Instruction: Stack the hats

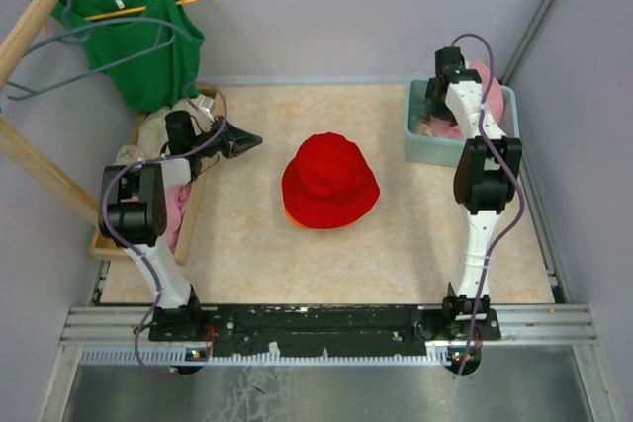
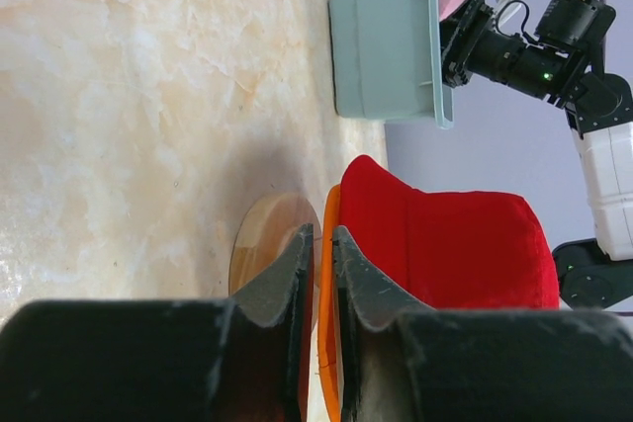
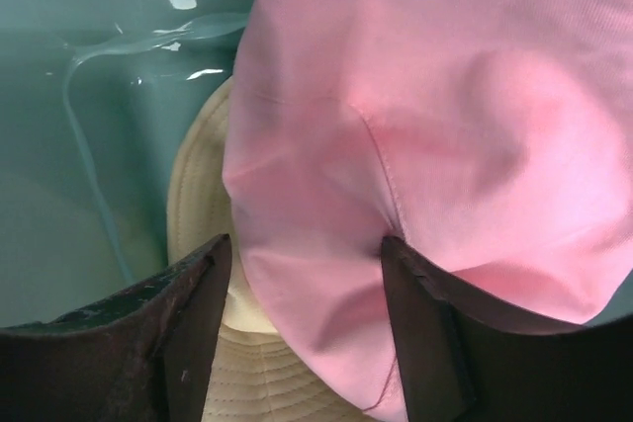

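Observation:
A red hat (image 1: 329,183) lies mid-table on top of an orange hat (image 1: 292,214), of which only the brim edge shows. My left gripper (image 1: 247,142) hangs left of them, apart from the brim, pointing at the stack. In the left wrist view its fingers (image 2: 323,234) stand almost together with nothing between them, the red hat (image 2: 445,244) and orange brim (image 2: 329,343) beyond. My right gripper (image 1: 435,111) is down in the teal bin (image 1: 420,150). It is open (image 3: 302,241) astride a fold of the pink hat (image 3: 425,96), which lies over the beige hat (image 3: 198,185).
A wooden tray (image 1: 104,244) with beige and pink cloth garments (image 1: 158,135) lies along the left edge under my left arm. A green tank top (image 1: 148,37) hangs on a hanger from a wooden rack (image 1: 30,27) at the back left. Grey walls enclose the table.

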Available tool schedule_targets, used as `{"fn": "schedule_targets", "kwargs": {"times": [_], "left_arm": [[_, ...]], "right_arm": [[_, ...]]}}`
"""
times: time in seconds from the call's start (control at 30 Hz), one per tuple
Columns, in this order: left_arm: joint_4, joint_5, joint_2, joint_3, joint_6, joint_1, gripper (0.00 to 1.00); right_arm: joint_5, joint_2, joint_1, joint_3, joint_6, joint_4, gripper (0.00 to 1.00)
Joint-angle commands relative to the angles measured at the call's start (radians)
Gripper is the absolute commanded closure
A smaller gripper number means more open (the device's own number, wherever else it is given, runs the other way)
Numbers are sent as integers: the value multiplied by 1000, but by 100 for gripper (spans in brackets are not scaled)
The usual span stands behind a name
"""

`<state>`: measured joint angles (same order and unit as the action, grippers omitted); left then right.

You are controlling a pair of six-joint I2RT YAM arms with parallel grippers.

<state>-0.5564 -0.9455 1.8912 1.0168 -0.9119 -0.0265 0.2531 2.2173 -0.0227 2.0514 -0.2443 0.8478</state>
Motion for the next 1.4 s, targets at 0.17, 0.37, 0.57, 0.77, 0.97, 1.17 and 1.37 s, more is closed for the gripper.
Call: {"fn": "schedule_targets", "kwargs": {"times": [0.17,0.37,0.57,0.77,0.97,1.17,1.37], "left_arm": [[-32,-3,13,14,-5,-1,84],[-16,-2,-3,6,8,-3,86],[-16,-3,-16,-6,8,-2,86],[-3,-8,-26,-2,13,-2,86],[26,-16,-43,12,26,-2,86],[19,-30,-54,26,-3,-1,87],[-149,-66,-80,40,-194,0,86]], "right_arm": [[52,-5,7,7,17,-41,100],[45,-114,8,8,25,-53,100],[-52,-254,6,44,-11,-38,100],[-145,-378,10,27,-78,-56,100],[-229,-421,13,122,-130,-63,100],[-364,-423,23,205,-184,-67,100],[-573,-437,23,228,-304,-170,100]]}}
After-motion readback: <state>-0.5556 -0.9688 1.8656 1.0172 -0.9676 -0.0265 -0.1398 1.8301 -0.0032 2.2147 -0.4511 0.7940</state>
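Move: The pink hat in the tote is already between my open right fingers at its near edge. Its middle is some 5 cm ahead of that hand and 6 cm to the right, at about the same height. The beige hat lies about 3 cm to the right and 4 cm lower, and the red hat on its stand is 28 cm left, 20 cm back and 6 cm higher. From my left hand, the pink hat is about 11 cm ahead and 52 cm right, a little lower. I shut my right fingers on the near edge of the pink hat, pinching the cloth almost flat, then pull it up out of the tote, slowly at first and then fast, about 27 cm, easing left and slightly back near the top. As I rise, my fingers swing up some 40 degrees, from pointing steeply down to mostly forward. ##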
